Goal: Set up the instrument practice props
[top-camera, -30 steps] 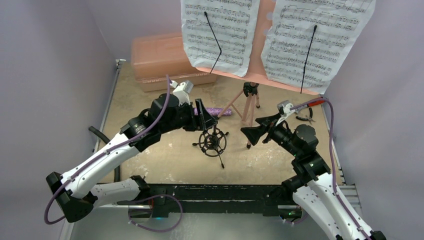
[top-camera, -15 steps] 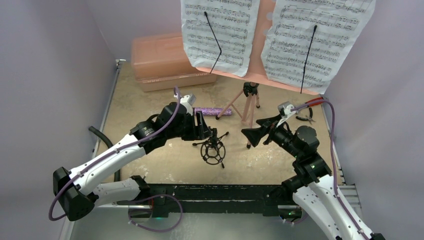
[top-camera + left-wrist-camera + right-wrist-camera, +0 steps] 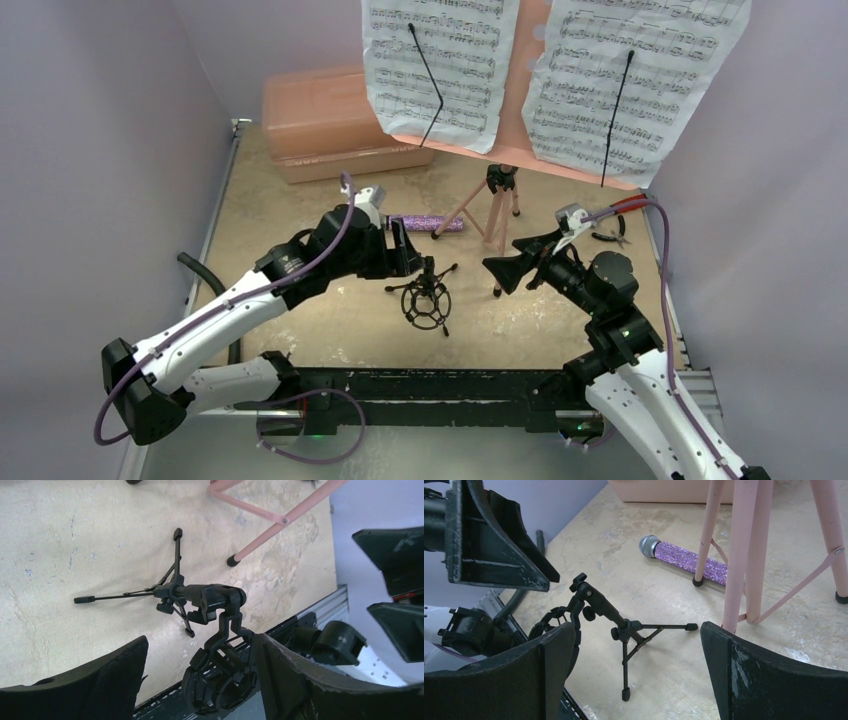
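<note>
The pink music stand (image 3: 512, 135) stands at the back on its tripod legs (image 3: 744, 555), with two white sheet-music pages (image 3: 440, 60) on it. Behind the legs on the table lies the purple glitter microphone (image 3: 426, 223) (image 3: 684, 557). The small black mic stand (image 3: 426, 295) (image 3: 172, 592) (image 3: 624, 630) stands on its three legs, its neck tilted. My left gripper (image 3: 408, 250) (image 3: 200, 640) is open around the stand's ring mount (image 3: 220, 680), which sits close to one finger and apart from the other. My right gripper (image 3: 505, 265) (image 3: 636, 627) is open and empty, to the right of the mic stand.
A salmon-pink lidded case (image 3: 330, 120) sits at the back left. A red-handled tool (image 3: 615, 225) lies by the right wall. A black cable (image 3: 200, 270) runs along the left edge. The black frame rail (image 3: 420, 385) borders the table's near edge.
My left gripper came down toward the near edge onto the mic stand's mount, and the mount tilted slightly that way. Its jaws then widened. The right arm stayed still.
</note>
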`<state>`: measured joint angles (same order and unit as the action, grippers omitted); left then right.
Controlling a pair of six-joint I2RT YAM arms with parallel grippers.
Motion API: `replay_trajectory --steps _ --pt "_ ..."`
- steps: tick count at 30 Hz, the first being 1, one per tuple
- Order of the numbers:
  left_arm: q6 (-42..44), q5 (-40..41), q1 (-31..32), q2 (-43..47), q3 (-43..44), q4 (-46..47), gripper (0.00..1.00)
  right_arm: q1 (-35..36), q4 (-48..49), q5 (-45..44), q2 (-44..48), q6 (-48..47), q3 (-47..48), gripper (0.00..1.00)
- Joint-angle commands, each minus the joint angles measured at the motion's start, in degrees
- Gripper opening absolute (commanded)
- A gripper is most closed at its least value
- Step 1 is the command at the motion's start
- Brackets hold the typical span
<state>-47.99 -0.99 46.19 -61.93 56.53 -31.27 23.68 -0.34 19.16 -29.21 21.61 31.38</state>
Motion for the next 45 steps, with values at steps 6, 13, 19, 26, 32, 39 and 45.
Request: replay_trajectory --steps 6,13,19,26,32,39,45 --pt "-8.8 5.41 0.04 7.99 -4.41 4.38 0.94 -0.05 0.52 -0.26 0.58 -1.22 1.71 0.98" --pt "-18.38 13.67 0.02 13.69 -10.99 -0.32 1.0 -0.03 0.51 -0.26 0.66 -0.95 1.36 0.98" --pt "-29.45 21.87 -0.01 20.66 -16.04 -3.42 0.99 -0.04 0.51 -0.09 0.74 -0.86 1.02 0.98" --pt "-36.36 30.2 0.01 23.01 -17.04 -5.43 0.99 0.01 -1.16 0.4 0.29 -1.34 1.01 0.98" --pt "-35.59 30.45 0.03 16.15 -14.81 -3.5 0.99 0.01 -0.71 -0.14 0.16 -1.04 0.92 0.98" --pt "-32.16 22.3 -6.38 3.97 -11.22 2.51 0.99 -0.01 -0.41 -1.69 0.16 -1.3 1.4 0.98" --pt "-30.78 9.12 -16.69 -7.95 -8.69 8.14 0.96 0.0 -0.4 -1.66 -0.19 -1.73 1.73 0.98"
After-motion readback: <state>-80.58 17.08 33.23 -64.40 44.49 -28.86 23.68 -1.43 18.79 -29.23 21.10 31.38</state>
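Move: The left hand, empty and already clear of the black mic stand, goes next for the purple microphone, about 17 cm ahead, 1 cm to its right and 19 cm below. The black mic stand's middle lies roughly 4 cm to the hand's right, 1 cm back and 12 cm below; the pink music stand's legs are some 10 cm ahead, 18 cm right and 13 cm down. From the idle right hand the microphone is about 16 cm ahead, 16 cm left and 26 cm below. The left hand backs away from the standing black mic stand, rising a couple of centimetres as its fingers spread from mostly open to fully open, then swings about 10 cm to the left while turning some 45 degrees counter-clockwise. With the fingers still wide and empty, it then goes forward about 6 cm and sinks to some 8 cm below its starting height, closing in on the microphone's silver head end without reaching it. ##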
